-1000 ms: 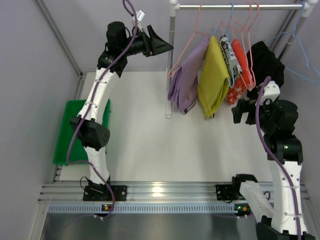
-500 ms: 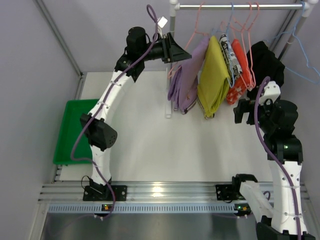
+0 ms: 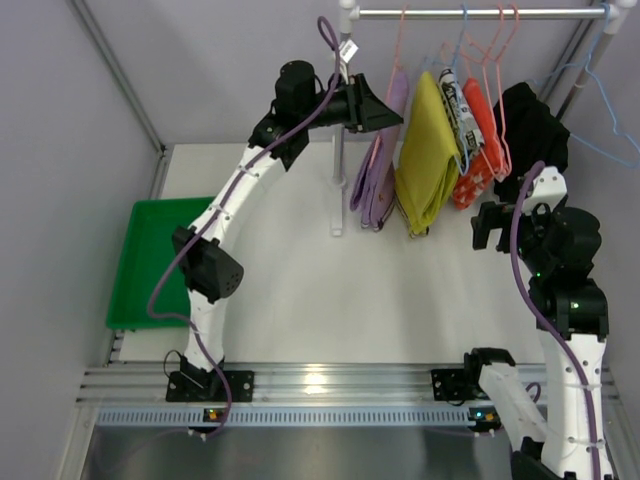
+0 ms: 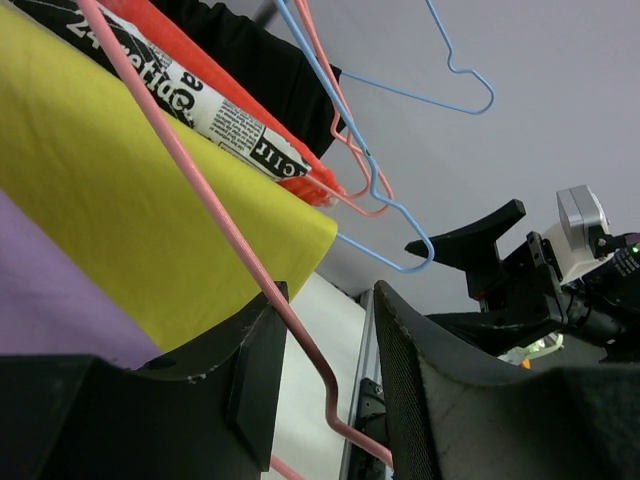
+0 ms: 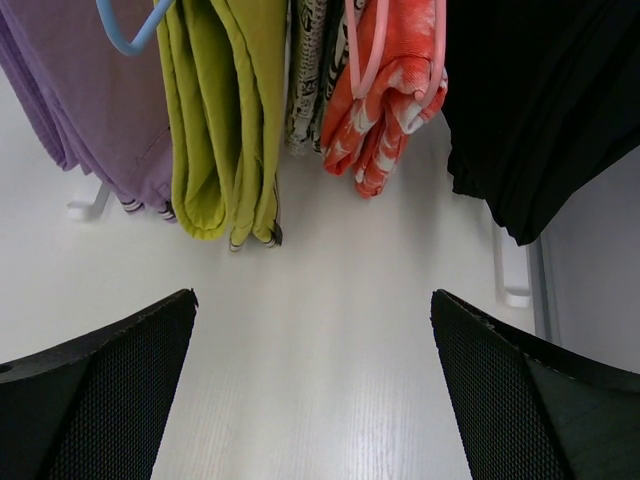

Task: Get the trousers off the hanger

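Observation:
The lilac trousers [image 3: 375,180] hang folded over the pale pink wire hanger [image 3: 400,45] at the left end of the rail. My left gripper [image 3: 392,112] is up at the hanger's shoulder, just above the cloth. In the left wrist view the pink hanger [image 4: 200,190] runs down between the fingers of the left gripper [image 4: 330,300]. The jaws stand a finger-width apart, much wider than the wire, with a patch of trousers [image 4: 40,290] at the lower left. My right gripper [image 3: 490,225] hangs wide open and empty [image 5: 312,300] over the table, below the garments and the trousers [image 5: 90,110].
A mustard-yellow garment [image 3: 425,150], a newsprint-patterned one [image 3: 458,110], an orange one [image 3: 482,140] and a black one [image 3: 530,125] share the rail [image 3: 480,13]. An empty light blue hanger [image 3: 600,110] hangs far right. A green tray [image 3: 150,260] lies at the table's left.
My left arm swung right to the pink hanger and its jaws narrowed around the wire. The trousers shifted right and now hang narrower. The right arm barely moved.

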`<state>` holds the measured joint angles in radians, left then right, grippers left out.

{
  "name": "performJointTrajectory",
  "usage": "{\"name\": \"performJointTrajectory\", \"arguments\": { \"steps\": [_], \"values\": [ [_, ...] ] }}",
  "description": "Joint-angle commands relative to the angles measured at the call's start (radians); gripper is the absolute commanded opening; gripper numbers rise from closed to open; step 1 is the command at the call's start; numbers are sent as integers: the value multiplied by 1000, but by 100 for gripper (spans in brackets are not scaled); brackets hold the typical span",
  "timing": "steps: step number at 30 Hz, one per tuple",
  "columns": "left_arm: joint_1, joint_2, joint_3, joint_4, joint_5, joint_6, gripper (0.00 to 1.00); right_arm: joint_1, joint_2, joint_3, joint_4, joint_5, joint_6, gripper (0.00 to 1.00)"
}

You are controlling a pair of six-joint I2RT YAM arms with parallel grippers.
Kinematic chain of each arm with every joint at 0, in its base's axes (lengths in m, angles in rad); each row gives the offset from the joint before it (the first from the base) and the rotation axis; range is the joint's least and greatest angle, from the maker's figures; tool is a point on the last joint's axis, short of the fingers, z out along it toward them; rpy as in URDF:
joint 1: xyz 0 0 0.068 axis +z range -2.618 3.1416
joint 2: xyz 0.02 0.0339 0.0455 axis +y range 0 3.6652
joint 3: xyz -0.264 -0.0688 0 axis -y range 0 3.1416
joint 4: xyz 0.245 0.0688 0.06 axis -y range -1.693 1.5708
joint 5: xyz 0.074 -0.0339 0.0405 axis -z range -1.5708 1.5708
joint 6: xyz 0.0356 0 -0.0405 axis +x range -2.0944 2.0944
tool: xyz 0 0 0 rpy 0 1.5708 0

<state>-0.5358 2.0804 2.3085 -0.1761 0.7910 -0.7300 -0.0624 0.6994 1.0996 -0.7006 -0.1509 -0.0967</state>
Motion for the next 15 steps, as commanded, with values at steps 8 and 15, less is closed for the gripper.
{"name": "performJointTrajectory", "arguments": {
  "steps": [8, 15],
  "values": [
    [-3, 38, 49, 205, -68, -25, 11, -17, -18, -1, -20, 13, -15, 100],
    [-3, 29, 49, 274, -114, -12, 0, -17, -35, -20, -19, 14, -21, 100]
  ]
}}
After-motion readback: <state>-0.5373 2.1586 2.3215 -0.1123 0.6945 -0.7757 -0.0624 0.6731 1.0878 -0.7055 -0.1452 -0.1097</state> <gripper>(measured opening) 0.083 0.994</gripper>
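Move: The pink hanger's sloping near arm already runs between the left hand's half-open fingertips, about 2 cm ahead and 1 cm to the right, at the same height. The purple trousers hang from this hanger, their middle roughly 8 cm ahead, 2 cm right and 13 cm below the hand; the yellow-green trousers are some 8 cm ahead, 9 cm right and 12 cm below. From the right hand, the hanger arm lies about 16 cm ahead, 26 cm left and 11 cm higher. The left fingers, pointing right across the rack, close from half open to nearly shut and pinch the pink hanger's near arm between their tips. As they close, the hand first eases about 1 cm to the right, then mostly pushes forward along the hanger, some 3.5 cm in all, while sinking about 2.5 cm and turning roughly 5 degrees counter-clockwise. ##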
